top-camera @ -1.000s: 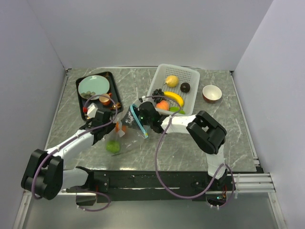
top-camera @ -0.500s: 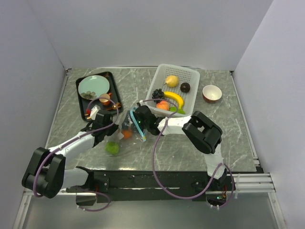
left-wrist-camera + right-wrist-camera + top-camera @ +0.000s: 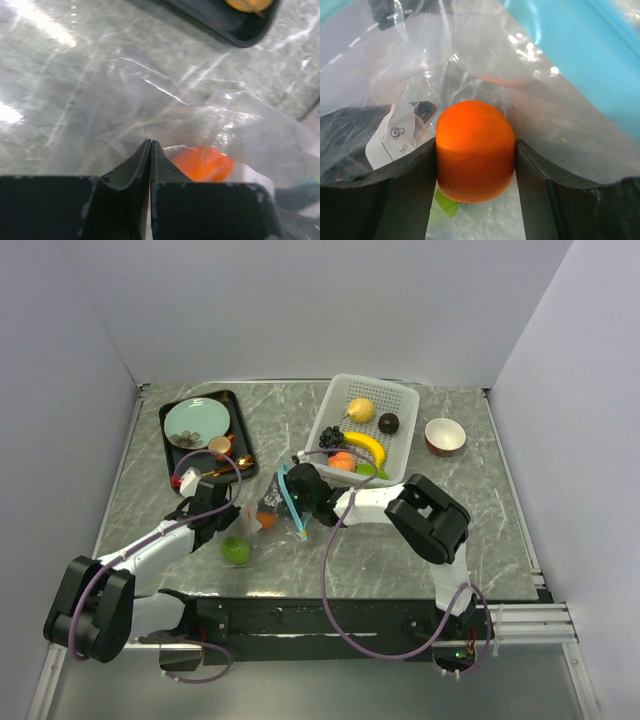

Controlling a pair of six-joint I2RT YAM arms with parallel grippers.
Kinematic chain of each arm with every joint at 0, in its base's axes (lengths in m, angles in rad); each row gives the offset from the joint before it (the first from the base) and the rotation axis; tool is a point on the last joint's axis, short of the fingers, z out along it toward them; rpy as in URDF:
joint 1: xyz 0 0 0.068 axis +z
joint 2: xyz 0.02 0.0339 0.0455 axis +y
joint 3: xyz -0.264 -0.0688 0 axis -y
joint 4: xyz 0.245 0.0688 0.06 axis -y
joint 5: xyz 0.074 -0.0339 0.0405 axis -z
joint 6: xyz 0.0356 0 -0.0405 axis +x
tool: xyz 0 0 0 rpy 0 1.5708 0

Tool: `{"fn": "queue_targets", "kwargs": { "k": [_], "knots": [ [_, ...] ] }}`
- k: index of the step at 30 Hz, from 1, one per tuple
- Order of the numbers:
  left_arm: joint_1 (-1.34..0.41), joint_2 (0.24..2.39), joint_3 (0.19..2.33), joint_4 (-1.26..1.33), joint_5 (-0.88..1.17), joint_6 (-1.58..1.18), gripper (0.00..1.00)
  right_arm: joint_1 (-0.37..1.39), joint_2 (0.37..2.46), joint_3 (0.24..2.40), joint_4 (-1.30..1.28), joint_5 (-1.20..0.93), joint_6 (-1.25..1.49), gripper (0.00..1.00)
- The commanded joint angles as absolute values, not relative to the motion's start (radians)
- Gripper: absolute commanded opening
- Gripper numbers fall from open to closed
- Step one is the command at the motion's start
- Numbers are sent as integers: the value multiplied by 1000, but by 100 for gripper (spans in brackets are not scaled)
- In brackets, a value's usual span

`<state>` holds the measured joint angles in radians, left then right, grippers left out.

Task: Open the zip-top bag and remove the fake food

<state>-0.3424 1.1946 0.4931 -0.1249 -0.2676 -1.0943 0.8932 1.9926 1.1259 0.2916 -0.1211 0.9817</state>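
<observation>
The zip-top bag (image 3: 262, 498), clear with a teal zipper strip (image 3: 580, 65), lies between the two arms at the table's middle. My left gripper (image 3: 150, 145) is shut, pinching the bag's film (image 3: 150, 95) at its left side. Inside the bag's mouth, my right gripper (image 3: 475, 145) is shut on the orange (image 3: 475, 150), both fingers pressed against it. From the left wrist the orange (image 3: 202, 162) shows through the plastic. A green lime (image 3: 236, 551) lies inside the bag at its near end.
A white basket (image 3: 372, 379) at the back right holds a lemon (image 3: 360, 409), a dark ball (image 3: 389, 422), a banana (image 3: 365, 445), grapes (image 3: 330, 437) and a peach (image 3: 342, 460). A black tray (image 3: 166, 450) with a teal plate (image 3: 196, 422) stands back left. A bowl (image 3: 444, 435) sits at the right.
The right gripper's fingers have closed onto the orange inside the bag. The left gripper has pinched fully together on the film and shifted a little toward the near edge.
</observation>
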Motion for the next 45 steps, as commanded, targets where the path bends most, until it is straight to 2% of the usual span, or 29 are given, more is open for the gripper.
{"fn": "queue_targets", "kwargs": {
  "k": [1,20,32,39,45],
  "knots": [
    [-322,1186,468,-129,-313,-1097,8,897,1907,1098,314,-84,980,43],
    [-229,1220,449,-112,-299,-1069,8,874,1646,924,241,-2,899,43],
    [-225,1187,494,-143,-293,-1049,8,809,1364,842,68,95,810,43],
    [-226,1140,502,-134,-256,-1042,8,657,1218,795,-14,75,759,44],
    [-225,1088,508,-121,-219,-1019,8,460,1247,876,-66,26,713,46]
  ]
}}
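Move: The orange is already gripped by the right hand inside the bag. The basket it is bound for has its middle about 29 cm ahead and 23 cm to the right of that hand. The peach in its near end lies roughly 20 cm ahead and 17 right; the zip strip is about 6 cm right and 2 ahead, the green fruit 7 cm back and 7 left. From the left hand the orange sits some 7 cm right and 2 back. The orange, kept pinched in the right fingers, is drawn out of the bag's mouth some 22 cm to the right while rising about 13 cm towards the basket, speeding up and swinging a little forward at the end; the wrist tips up and turns clockwise. The left hand, still shut on the bag's plastic, draws about 4 cm left and sinks slightly, then rises 3 cm. ##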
